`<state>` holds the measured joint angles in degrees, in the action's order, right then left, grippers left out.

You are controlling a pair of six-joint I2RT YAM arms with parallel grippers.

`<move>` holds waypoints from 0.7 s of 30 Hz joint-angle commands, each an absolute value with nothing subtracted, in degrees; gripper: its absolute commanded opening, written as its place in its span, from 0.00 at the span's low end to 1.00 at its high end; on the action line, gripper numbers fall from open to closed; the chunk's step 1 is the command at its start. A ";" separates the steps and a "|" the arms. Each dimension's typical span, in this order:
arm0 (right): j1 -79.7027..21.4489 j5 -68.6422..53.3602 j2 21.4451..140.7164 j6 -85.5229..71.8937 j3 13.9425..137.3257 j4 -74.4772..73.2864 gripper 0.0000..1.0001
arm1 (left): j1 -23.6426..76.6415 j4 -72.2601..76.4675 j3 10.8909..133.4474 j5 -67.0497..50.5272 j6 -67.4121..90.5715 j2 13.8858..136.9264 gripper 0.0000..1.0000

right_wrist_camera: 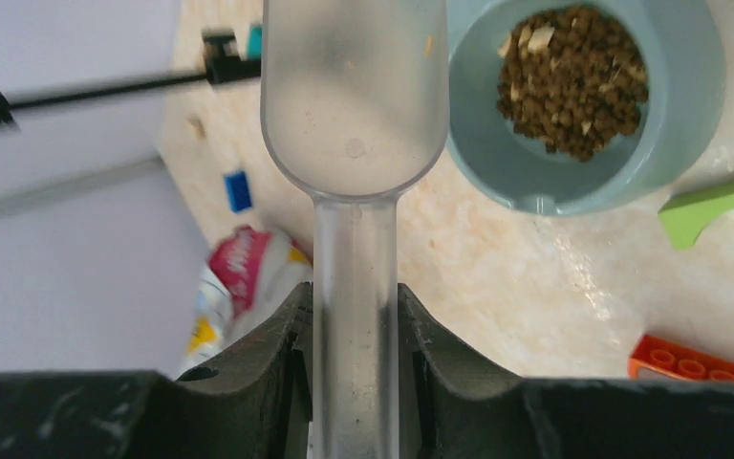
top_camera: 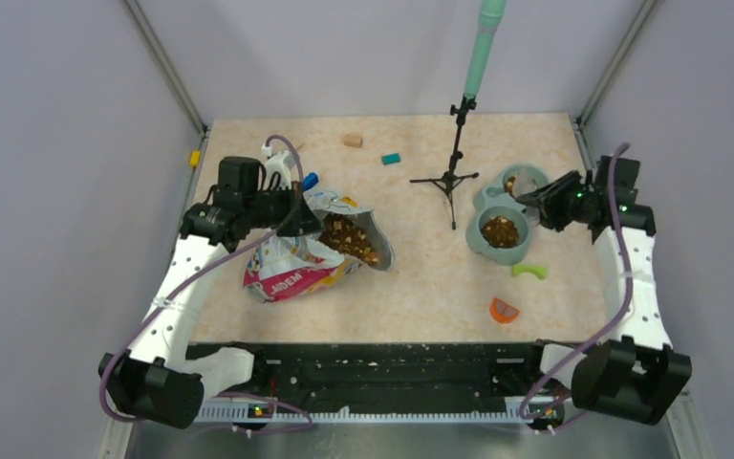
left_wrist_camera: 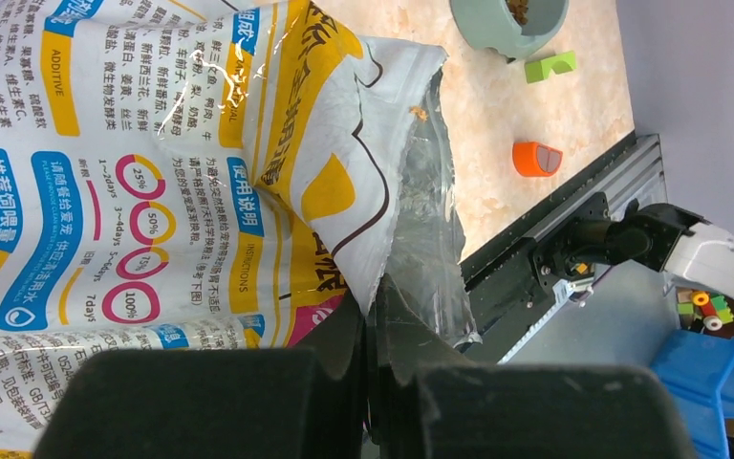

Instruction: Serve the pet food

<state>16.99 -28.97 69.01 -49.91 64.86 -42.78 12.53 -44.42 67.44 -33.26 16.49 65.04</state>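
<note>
The yellow-white-pink bag (top_camera: 291, 263) lies on its side at the left, its mouth open toward the middle. Brown pet food (top_camera: 349, 237) shows in that mouth. My left gripper (top_camera: 304, 212) is shut on the bag's torn upper edge (left_wrist_camera: 387, 239), the fingers pinching the foil. A grey-green bowl (top_camera: 483, 249) at the right holds a heap of pet food (right_wrist_camera: 573, 81). My right gripper (right_wrist_camera: 356, 292) is shut on the handle of a clear plastic scoop (right_wrist_camera: 354, 96). The empty scoop hovers over the second, far bowl.
A small black tripod stand (top_camera: 454, 177) with a green pole rises between bag and bowl. Loose blocks lie about: green (top_camera: 529, 271), orange (top_camera: 504, 310), teal (top_camera: 391, 159), tan (top_camera: 352, 140), blue (top_camera: 310, 180). A second bowl (top_camera: 532, 175) adjoins the first.
</note>
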 commanded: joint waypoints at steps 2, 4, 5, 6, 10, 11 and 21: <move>1.11 -13.46 59.40 -41.86 57.57 -40.62 0.00 | 11.14 -38.03 71.61 -29.76 19.34 64.82 0.00; -7.43 -8.62 57.29 -42.05 54.86 -38.48 0.00 | 10.26 -37.25 71.78 -29.88 20.33 65.39 0.00; -12.18 -5.97 56.64 -42.08 53.85 -37.77 0.00 | 9.73 -36.88 71.79 -29.76 20.83 65.54 0.00; -15.06 -3.58 56.31 -42.13 52.96 -37.03 0.00 | 9.41 -36.36 71.79 -29.34 21.35 65.57 0.00; -23.89 0.58 57.70 -43.40 50.67 -33.39 0.00 | 7.81 -39.09 73.59 -24.97 21.49 66.79 0.00; -25.00 -0.62 58.66 -44.34 50.02 -31.45 0.00 | 7.40 -39.75 73.94 -24.17 21.45 66.94 0.00; -41.64 19.27 78.19 -37.21 57.87 -19.08 0.00 | 4.03 -35.66 71.72 -12.80 30.69 61.91 0.00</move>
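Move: The right hand, holding the scoop, is to go to the open mouth of the pet food bag, some 37 cm to its left, about 4 cm back and 12 cm lower. Beneath the hand is the near bowl, roughly 3 cm ahead and 3 cm left. The far bowl is about 13 cm ahead and 3 cm right, and the tripod's foot 13 cm ahead and 14 cm left. From the left hand the bag mouth is about 8 cm right, 1 cm ahead and 10 cm below. Still gripping the scoop's handle, the right hand sweeps away from the bowls towards the bag mouth, about 20 cm left while sinking some 10 cm; it first draws back, then eases slightly forward, swinging counter-clockwise with its left side dipping. The left hand keeps its pinch on the bag's edge and draws it forward and left, about 6 cm, rising a little and turning counter-clockwise. ##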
